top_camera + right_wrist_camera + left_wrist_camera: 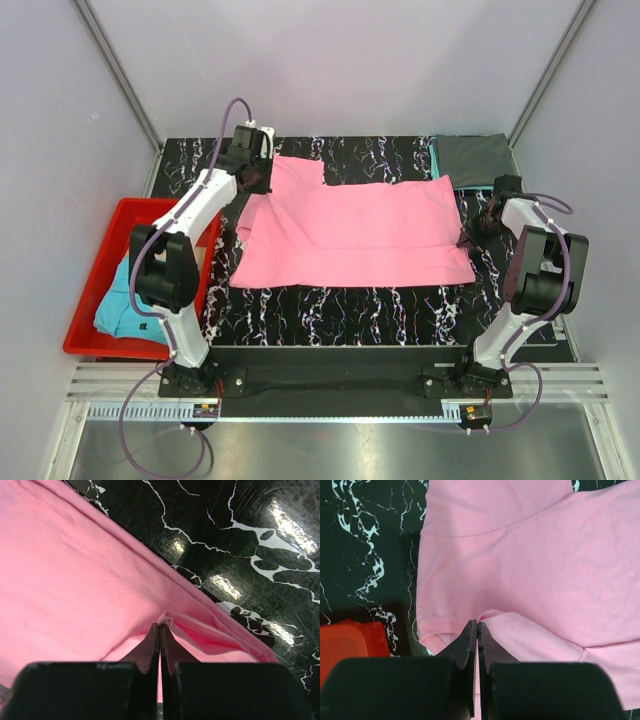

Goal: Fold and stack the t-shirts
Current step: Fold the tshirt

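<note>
A bright pink t-shirt (355,235) lies spread across the middle of the black marbled table, one sleeve (297,172) pointing to the back. My left gripper (256,180) is at its back-left corner, shut on a pinched fold of the pink cloth (492,614) beside the sleeve hem. At the shirt's right edge my right gripper (482,225) is shut on the doubled pink hem (167,616). A dark grey folded t-shirt (472,158) rests at the back right corner on a teal one. A light blue t-shirt (125,305) lies in the red bin.
The red plastic bin (92,272) stands left of the table, beside the left arm; its corner (350,637) shows in the left wrist view. Grey walls close in the back and sides. Bare marbled tabletop (350,315) lies in front of the pink shirt.
</note>
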`<state>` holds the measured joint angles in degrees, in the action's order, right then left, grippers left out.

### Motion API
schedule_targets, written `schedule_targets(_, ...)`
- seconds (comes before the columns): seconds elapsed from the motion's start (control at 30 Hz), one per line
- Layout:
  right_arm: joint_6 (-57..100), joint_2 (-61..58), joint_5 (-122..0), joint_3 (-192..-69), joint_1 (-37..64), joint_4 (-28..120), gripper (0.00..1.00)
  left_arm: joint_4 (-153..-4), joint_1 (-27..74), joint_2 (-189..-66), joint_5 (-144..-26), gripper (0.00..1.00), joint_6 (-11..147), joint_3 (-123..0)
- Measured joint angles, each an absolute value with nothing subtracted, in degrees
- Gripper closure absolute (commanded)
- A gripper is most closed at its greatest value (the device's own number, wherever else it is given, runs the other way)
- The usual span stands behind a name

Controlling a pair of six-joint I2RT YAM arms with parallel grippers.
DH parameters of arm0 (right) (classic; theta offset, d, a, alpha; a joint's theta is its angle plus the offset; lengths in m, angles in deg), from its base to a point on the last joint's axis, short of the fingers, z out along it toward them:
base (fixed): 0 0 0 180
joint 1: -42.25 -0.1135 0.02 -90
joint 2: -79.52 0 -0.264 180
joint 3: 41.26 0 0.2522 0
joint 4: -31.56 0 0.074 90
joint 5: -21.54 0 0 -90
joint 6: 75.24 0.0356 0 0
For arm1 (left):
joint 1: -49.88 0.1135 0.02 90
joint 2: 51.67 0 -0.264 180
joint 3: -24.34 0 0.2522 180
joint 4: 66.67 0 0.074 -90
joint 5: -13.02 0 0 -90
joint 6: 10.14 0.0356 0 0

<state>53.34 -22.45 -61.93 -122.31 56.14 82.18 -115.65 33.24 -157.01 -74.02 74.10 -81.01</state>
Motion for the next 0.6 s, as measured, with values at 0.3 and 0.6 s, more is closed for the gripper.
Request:
schedule_targets(0.3,53.17,-25.1,-61.14,-124.83,56.14,82.59,0.94,-117.66,32.5,-162.91,-69.95,1.0,74.43,-82.24)
schedule_targets(0.6,53.39,-24.71,-60.58,-126.01,56.14,84.47,0.64,-117.25,32.65,-164.33,-72.77,0.45,74.91,-85.52)
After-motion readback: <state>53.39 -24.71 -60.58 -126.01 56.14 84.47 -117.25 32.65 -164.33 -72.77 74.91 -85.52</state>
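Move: The pink t-shirt's folded-over edge is pinched in both hands. For the left, its laying place at the shirt's left edge is roughly 7 cm below, 2 cm back and 4 cm left; the sleeve lies about 8 cm ahead and 8 cm right, and the red bin some 18 cm back, 27 cm left. The right hand is almost down, with the shirt's right edge 2 cm to its right and the grey stack about 19 cm ahead, 3 cm right. The t-shirt's raised edge is laid back onto the shirt and let go at both ends: the left hand lowers its corner about 5 cm, tipping slightly, then opens to a bit under half and starts to lift. The right hand stays low, easing about 1 cm forward as its fingers open to roughly a third and come free of the cloth. ##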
